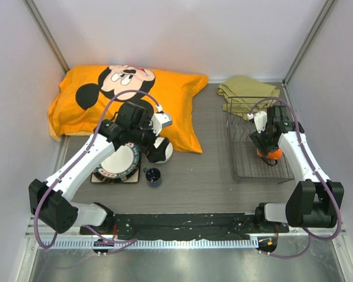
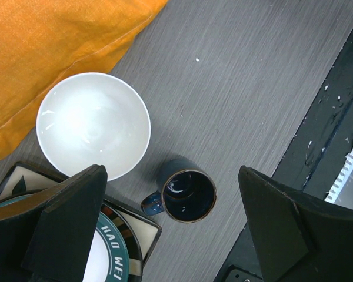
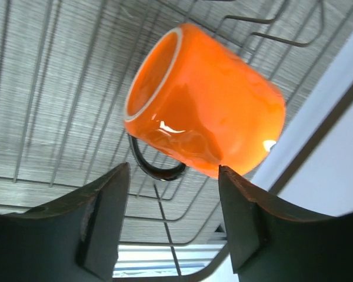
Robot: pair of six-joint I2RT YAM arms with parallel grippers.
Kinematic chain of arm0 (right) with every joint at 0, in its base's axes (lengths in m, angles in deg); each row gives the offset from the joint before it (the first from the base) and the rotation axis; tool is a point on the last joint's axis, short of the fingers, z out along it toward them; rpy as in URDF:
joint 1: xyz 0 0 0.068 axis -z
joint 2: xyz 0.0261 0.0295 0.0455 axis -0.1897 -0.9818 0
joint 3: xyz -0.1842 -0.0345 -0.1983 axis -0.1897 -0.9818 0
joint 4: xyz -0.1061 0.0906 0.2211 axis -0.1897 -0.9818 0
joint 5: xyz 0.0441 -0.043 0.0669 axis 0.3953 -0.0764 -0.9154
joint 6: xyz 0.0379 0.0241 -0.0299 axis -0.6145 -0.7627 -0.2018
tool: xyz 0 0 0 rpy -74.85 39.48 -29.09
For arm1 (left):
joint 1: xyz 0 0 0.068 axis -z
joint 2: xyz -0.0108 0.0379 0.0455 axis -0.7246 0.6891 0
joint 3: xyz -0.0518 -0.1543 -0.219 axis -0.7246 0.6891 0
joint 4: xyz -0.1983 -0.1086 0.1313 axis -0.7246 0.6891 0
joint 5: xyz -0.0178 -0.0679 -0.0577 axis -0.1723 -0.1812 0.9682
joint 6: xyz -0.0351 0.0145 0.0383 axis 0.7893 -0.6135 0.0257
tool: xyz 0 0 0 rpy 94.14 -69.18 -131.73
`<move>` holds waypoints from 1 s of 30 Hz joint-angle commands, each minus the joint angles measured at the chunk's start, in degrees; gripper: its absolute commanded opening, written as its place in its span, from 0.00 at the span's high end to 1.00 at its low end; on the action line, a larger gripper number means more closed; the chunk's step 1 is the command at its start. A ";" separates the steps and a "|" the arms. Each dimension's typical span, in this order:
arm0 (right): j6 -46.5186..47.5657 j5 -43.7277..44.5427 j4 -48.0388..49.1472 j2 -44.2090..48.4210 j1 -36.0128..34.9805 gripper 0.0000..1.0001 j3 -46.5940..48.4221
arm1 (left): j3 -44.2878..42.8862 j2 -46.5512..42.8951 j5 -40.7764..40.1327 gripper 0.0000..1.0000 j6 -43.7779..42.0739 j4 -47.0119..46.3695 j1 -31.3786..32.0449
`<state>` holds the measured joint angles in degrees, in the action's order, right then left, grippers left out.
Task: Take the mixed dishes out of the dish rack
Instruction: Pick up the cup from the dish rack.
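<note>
The dark wire dish rack stands at the right. An orange mug lies on its side in it, its dark handle down against the wires. My right gripper hovers just above the mug, open, with the mug beyond its fingertips and nothing between them. On the left, a white bowl, a small dark-blue cup and a white plate with dark patterned rim, stacked on a square plate, rest on the table. My left gripper is wide open over the cup.
An orange Mickey Mouse pillow fills the back left, touching the bowl. An olive-green folded cloth lies behind the rack. Grey walls close in on both sides. The black base rail runs along the near edge.
</note>
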<state>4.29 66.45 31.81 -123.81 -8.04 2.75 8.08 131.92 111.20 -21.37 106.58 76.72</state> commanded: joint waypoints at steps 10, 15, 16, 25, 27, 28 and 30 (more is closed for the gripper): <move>1.48 7.36 1.37 2.10 -2.63 0.13 2.45 | 0.78 -2.58 0.24 0.00 -1.96 -1.35 -0.22; 4.82 8.06 0.59 0.78 -2.72 0.11 2.98 | 1.13 -2.66 -0.02 0.00 -2.66 -0.99 -0.22; 5.08 8.15 0.06 0.69 -2.63 0.11 3.24 | 1.22 -2.84 -0.02 0.00 -2.75 -0.91 -0.22; 7.99 6.57 -3.98 -0.89 -2.63 0.11 3.07 | 1.75 -3.19 -0.11 0.00 -3.01 -0.64 -0.22; 8.25 6.13 -3.90 -1.42 -2.72 0.11 2.37 | 1.75 -3.28 0.07 0.00 -2.93 -0.55 -0.22; 8.42 5.78 -3.64 -1.77 -2.72 0.11 2.19 | 1.66 -3.28 0.07 0.00 -2.92 -0.55 -0.22; 8.43 5.60 -3.11 -2.12 -2.63 0.11 1.67 | 1.66 -3.54 -0.02 0.00 -2.84 -0.38 -0.22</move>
<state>11.50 72.70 28.79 -125.32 -10.47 4.43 9.87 130.54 110.85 -23.38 106.73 76.72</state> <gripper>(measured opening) 0.890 0.996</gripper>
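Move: The orange cup lies on its side in the dish rack, about 2 cm ahead of the right hand, 2 cm to its right and 5 cm below. The rack's near rim is some 10 cm back, level sideways, and its right rim about 9 cm to the right, level fore and aft. The green cloth lies roughly 22 cm ahead and 6 cm left. From the left hand, the cup is about 44 cm right, 2 cm ahead and 13 cm lower. Up about 1.5 cm and a centimetre to its right, the right hand rises above the orange cup while its half-open fingers spread nearly wide. It then sinks back about 1 cm and eases slightly towards the base, fingertips tipped some 10 degrees to the right and the wrist turned a little counter-clockwise, the open fingers still above the cup with no grip taken. ##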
